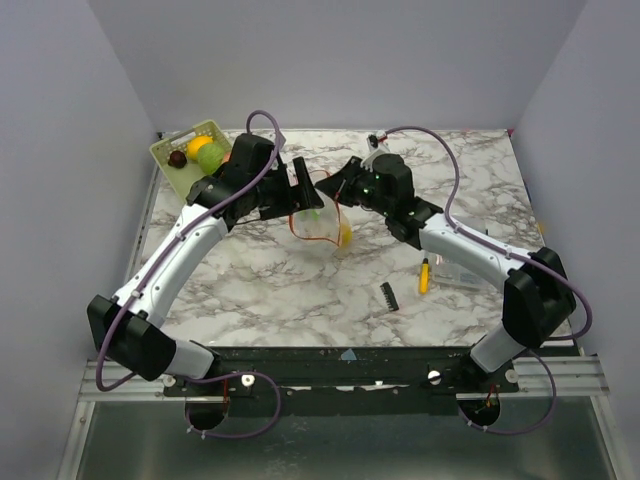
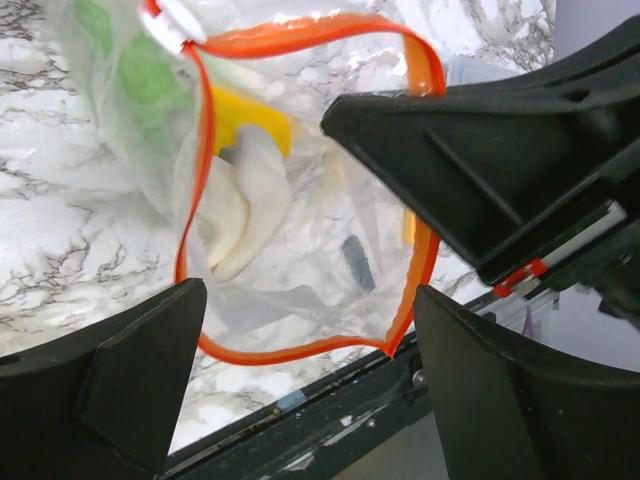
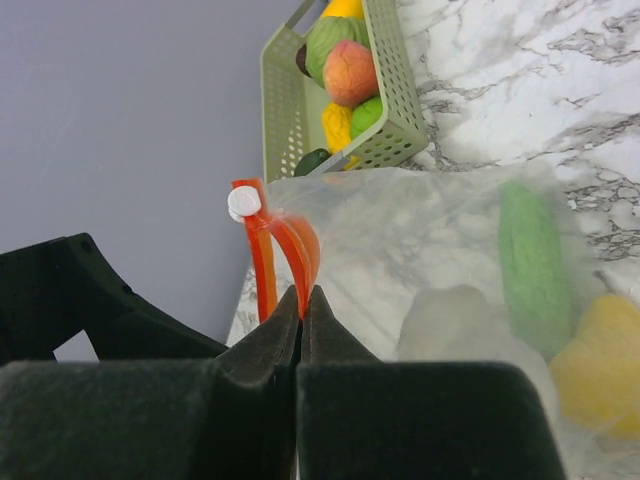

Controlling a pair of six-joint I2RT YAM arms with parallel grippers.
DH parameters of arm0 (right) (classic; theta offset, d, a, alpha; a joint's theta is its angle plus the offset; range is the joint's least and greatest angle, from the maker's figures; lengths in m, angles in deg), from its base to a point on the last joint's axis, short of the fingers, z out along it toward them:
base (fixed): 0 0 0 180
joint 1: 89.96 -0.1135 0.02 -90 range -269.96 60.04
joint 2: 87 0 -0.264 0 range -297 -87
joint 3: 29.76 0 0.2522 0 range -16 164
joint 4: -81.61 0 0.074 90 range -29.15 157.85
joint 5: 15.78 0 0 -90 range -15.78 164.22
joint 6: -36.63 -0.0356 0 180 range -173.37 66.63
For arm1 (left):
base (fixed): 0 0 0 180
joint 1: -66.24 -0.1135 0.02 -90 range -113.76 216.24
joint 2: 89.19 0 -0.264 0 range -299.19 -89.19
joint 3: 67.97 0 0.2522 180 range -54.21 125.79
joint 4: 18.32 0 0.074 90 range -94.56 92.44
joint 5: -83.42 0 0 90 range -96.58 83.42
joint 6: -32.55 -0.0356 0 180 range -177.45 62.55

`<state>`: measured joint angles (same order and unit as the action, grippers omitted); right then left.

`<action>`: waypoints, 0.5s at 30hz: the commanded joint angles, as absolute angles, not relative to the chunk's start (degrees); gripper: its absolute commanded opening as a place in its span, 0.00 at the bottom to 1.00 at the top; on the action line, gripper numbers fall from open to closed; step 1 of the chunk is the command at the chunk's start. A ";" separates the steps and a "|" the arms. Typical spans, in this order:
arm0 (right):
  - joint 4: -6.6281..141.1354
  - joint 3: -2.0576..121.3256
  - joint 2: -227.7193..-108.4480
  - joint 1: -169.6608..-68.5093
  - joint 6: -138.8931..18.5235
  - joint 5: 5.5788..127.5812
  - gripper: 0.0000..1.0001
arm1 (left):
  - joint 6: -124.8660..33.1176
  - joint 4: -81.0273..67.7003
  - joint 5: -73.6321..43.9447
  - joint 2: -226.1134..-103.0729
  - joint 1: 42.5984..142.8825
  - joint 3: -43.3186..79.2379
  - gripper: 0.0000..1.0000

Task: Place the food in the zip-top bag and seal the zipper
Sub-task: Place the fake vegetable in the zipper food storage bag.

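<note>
The zip-top bag (image 1: 318,226) hangs mouth-open between my two grippers above the middle of the table. Its zipper (image 2: 279,355) forms an orange loop with a white slider (image 3: 243,203) at one end. Inside the bag lie a yellow piece of food (image 2: 255,120), a whitish one (image 2: 245,200) and a green one (image 3: 535,265). My right gripper (image 3: 303,292) is shut on the zipper strip near the slider. The left gripper (image 2: 310,400) stands open at the bag's mouth, nothing between its fingers (image 2: 130,385). More food (image 3: 350,70) lies in the green basket.
The light green slotted basket (image 1: 190,135) sits at the back left corner against the wall. A yellow-handled screwdriver (image 1: 424,273), a small black part (image 1: 389,295) and a clear rigid box (image 1: 462,272) lie under the right arm.
</note>
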<state>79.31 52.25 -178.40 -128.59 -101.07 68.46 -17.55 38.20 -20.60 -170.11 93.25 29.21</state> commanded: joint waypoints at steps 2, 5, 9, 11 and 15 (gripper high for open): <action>80.74 51.58 -178.21 -128.42 -102.37 64.83 0.01 | -20.51 35.76 -20.43 -162.73 90.79 22.10 0.86; 80.69 51.44 -178.17 -128.39 -102.07 64.56 0.01 | -19.67 33.36 -20.81 -160.41 89.18 18.00 0.77; 80.69 51.24 -177.88 -128.41 -101.49 64.35 0.01 | -18.80 31.39 -22.73 -162.58 88.87 15.80 0.66; 80.54 51.07 -177.52 -128.42 -101.11 64.49 0.01 | -18.46 30.57 -24.24 -164.38 88.83 14.91 0.64; 79.83 50.76 -176.58 -128.39 -100.02 65.78 0.01 | -17.59 28.20 -28.32 -165.72 88.92 13.26 0.42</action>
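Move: The orange-edged left rim of the zipper bag is what my left hand turns to: roughly 7 cm below it, 4 cm to its left and 2 cm back. From that hand, the white vegetable lies in the bag some 12 cm lower, 5 cm right and 2 cm ahead, and the yellow food about 10 cm right, 2 cm ahead and 15 cm down. From my right hand, that left rim is about 9 cm left, 6 cm back and 7 cm lower. With the white vegetable already released, I draw my left hand left and a little back, about 4 cm, away from my right gripper. Then I sink it some 3 cm more towards the bag's left rim, closing the wide-open fingers to about half, while my right hand stays nearly still and keeps its pinch on the other side of the mouth. ##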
